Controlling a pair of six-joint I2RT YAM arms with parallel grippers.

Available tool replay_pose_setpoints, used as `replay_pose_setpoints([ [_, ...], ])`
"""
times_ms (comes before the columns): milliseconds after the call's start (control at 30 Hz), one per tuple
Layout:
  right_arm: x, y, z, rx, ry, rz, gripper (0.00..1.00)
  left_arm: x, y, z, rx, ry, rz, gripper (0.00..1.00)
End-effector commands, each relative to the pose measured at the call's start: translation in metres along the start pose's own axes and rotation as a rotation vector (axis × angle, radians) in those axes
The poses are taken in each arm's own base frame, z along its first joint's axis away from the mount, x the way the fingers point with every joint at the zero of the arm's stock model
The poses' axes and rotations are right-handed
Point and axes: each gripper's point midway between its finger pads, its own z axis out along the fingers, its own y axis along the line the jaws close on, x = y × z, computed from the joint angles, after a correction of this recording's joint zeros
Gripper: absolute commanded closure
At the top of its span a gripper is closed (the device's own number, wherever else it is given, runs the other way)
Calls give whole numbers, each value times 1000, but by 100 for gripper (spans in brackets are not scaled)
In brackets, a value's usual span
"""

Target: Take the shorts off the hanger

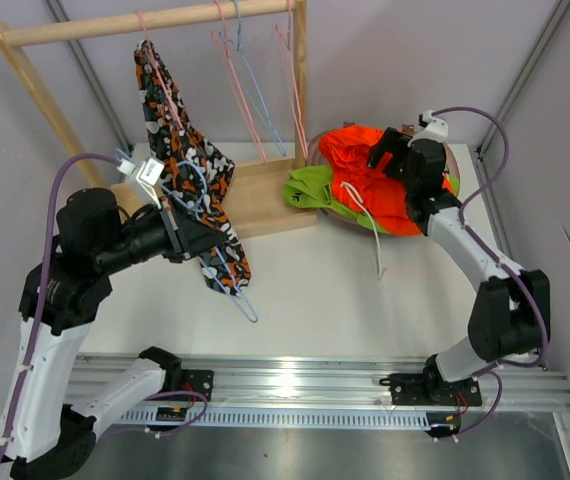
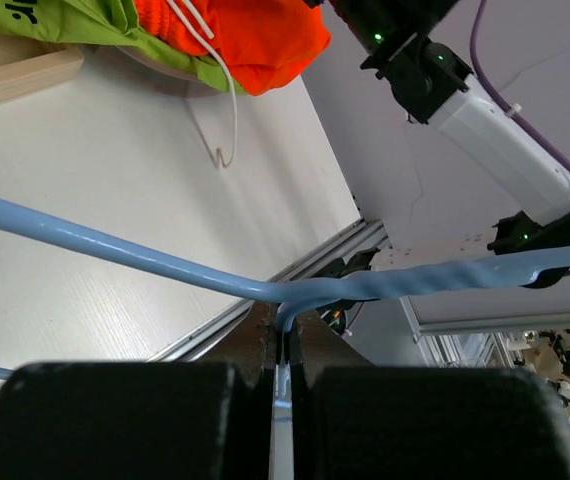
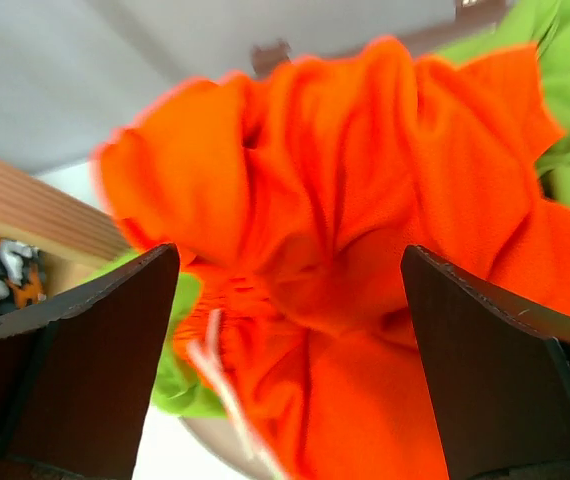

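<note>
Camouflage print shorts [image 1: 187, 155] stretch from the wooden rack's top rod toward my left gripper, above the table, and a blue hanger [image 1: 245, 305] pokes out of their lower end. My left gripper [image 1: 183, 236] is at the shorts' lower part, shut on the blue hanger's wire [image 2: 165, 258] just below its twisted neck; the left gripper [image 2: 287, 340] shows no gap. Bright orange shorts [image 1: 365, 185] lie heaped on lime green shorts [image 1: 308, 190] at the right. My right gripper [image 1: 385, 150] hangs open just above the orange shorts [image 3: 345, 250], with nothing between its fingers [image 3: 95, 350].
The wooden rack [image 1: 265, 195] stands at the back, with empty pink and blue hangers [image 1: 243, 90] on its rod. The heap lies in a round bowl [image 1: 452, 165]. A white drawstring [image 1: 377, 245] trails from the heap onto the table. The metal rail [image 1: 295, 380] runs along the near edge.
</note>
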Motion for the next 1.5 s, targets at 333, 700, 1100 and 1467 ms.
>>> replay_pose_setpoints([
  [333,-123,114,-194,-296,-283,-46,3,-27,-30,2,120,-83,37,100],
  [700,-2,219,-254,-515,-73,-108,100,-34,-45,5,191,-90,10,100],
  [1100,57,318,-309,-660,35,-62,100,-31,-27,10,133,-108,21,100],
  [1467,82,394,-374,-747,77,-156,100,-23,12,39,63,-141,-23,100],
])
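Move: Out over the pile, the open right hand has the orange garment about 8 cm below it and 4 cm to its left, with the green garment 6 cm back, 20 cm left and 12 cm lower. The neck of the blue hanger, already pinched in the shut left fingers, lies some 32 cm back from the right hand, 36 cm left and 16 cm higher. From the left hand, the patterned garment hangs about 14 cm ahead, 7 cm left and 15 cm lower. Lifting clear of the orange garment, the right hand rises about 20 cm while drawing back, then swings left and back to the blue hanger under the left gripper, shutting its empty fingers on the way, dipping and rising slightly again, and turning some 40 degrees counter-clockwise; its shut tips end against the wire. The left hand keeps its pinch, lifts the hanger 4 cm, then lowers it about 5 while easing forward. ##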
